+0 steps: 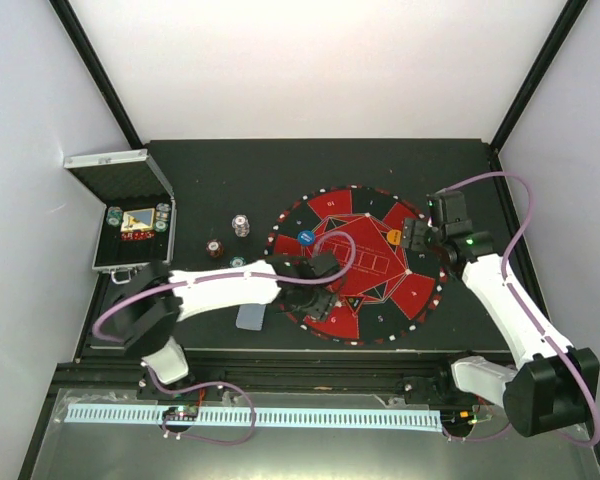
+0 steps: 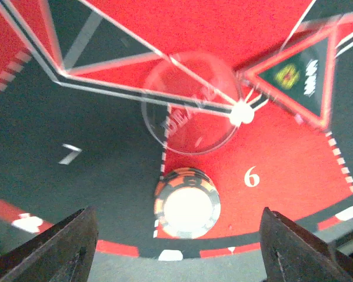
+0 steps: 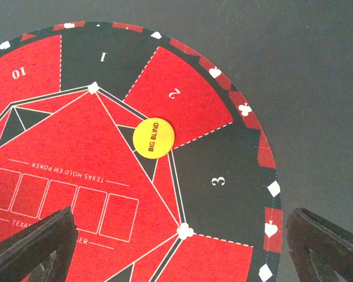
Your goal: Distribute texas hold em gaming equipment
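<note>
A grey and orange poker chip stack (image 2: 187,202) with a white top sits on the round mat (image 2: 282,147), on the dashed line between seats 7 and 6. My left gripper (image 2: 177,226) is open around it, and both fingers (image 2: 59,252) stand clear of the chips. A clear round disc (image 2: 191,108) lies just beyond the stack. My right gripper (image 3: 180,214) is open and empty above seat 3, short of the yellow "BIG BLIND" button (image 3: 154,138). From above, the left gripper (image 1: 305,298) is at the mat's near-left rim and the right gripper (image 1: 412,238) at its right side.
A blue button (image 1: 306,238) lies on the mat (image 1: 365,270). Three chip stacks (image 1: 241,224) stand left of the mat. A grey-blue card (image 1: 250,317) lies near the front edge. The open silver case (image 1: 130,215) holds more chips at far left.
</note>
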Tool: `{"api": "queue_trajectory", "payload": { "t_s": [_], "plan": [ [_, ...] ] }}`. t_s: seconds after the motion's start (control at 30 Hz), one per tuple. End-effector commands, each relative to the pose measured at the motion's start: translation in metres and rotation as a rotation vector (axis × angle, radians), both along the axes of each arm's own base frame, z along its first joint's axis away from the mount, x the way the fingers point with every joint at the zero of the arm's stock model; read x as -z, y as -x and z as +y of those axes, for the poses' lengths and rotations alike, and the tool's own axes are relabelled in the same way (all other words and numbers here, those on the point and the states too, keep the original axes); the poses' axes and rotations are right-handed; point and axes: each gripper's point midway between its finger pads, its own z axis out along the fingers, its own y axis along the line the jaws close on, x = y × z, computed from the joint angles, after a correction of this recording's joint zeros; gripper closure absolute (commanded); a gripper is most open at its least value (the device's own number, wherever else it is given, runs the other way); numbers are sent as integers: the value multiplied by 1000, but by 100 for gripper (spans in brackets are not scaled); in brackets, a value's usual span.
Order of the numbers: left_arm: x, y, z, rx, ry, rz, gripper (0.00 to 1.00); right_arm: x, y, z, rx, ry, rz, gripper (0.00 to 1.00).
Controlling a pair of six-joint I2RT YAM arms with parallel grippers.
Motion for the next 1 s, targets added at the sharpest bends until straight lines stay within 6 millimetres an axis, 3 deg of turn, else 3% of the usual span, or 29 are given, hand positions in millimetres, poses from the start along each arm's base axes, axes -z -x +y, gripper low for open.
{"api": "queue_trajectory", "payload": {
  "t_s": [0.0, 0.17, 0.37, 0.43, 0.53, 0.67, 0.97],
  "plan": [
    [-61, -29, 34, -113, 74, -129, 21, -17, 0, -8, 28, 18, -48, 2],
    [-81, -73, 113, -316, 123, -149, 17, -20, 0, -5, 16, 2, -58, 2],
    [-67, -116, 211, -560, 51, -127, 18, -17, 1, 0, -1, -18, -51, 2],
    [-60, -125, 233, -616, 23, -101, 19, -14, 2, 1, -6, -27, -46, 2],
    [-53, -139, 257, -686, 14, -94, 20, -11, 3, 3, -11, -35, -39, 2],
    [-41, -155, 272, -740, 13, -76, 20, -9, 3, 4, -16, -38, -35, 2],
    [-14, -175, 277, -775, 36, -27, 20, -8, -1, 8, -27, -49, -31, 2]
  ]
}}
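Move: The left hand has just let a chip go and has it almost straight below, roughly 5 cm down. Next is the black-and-orange chip stack, about 27 cm left, 18 cm ahead and 3 cm lower; the pale blue-orange stack stands 7 cm right and 5 cm beyond it, the teal stack 6 cm right and 6 cm nearer. From the right hand, the black-and-orange stack is some 48 cm left, 5 cm ahead, 15 cm below. Left hand arcs up, about 28 cm left and 15 forward, then down towards the black-and-orange stack, turning counter-clockwise. ##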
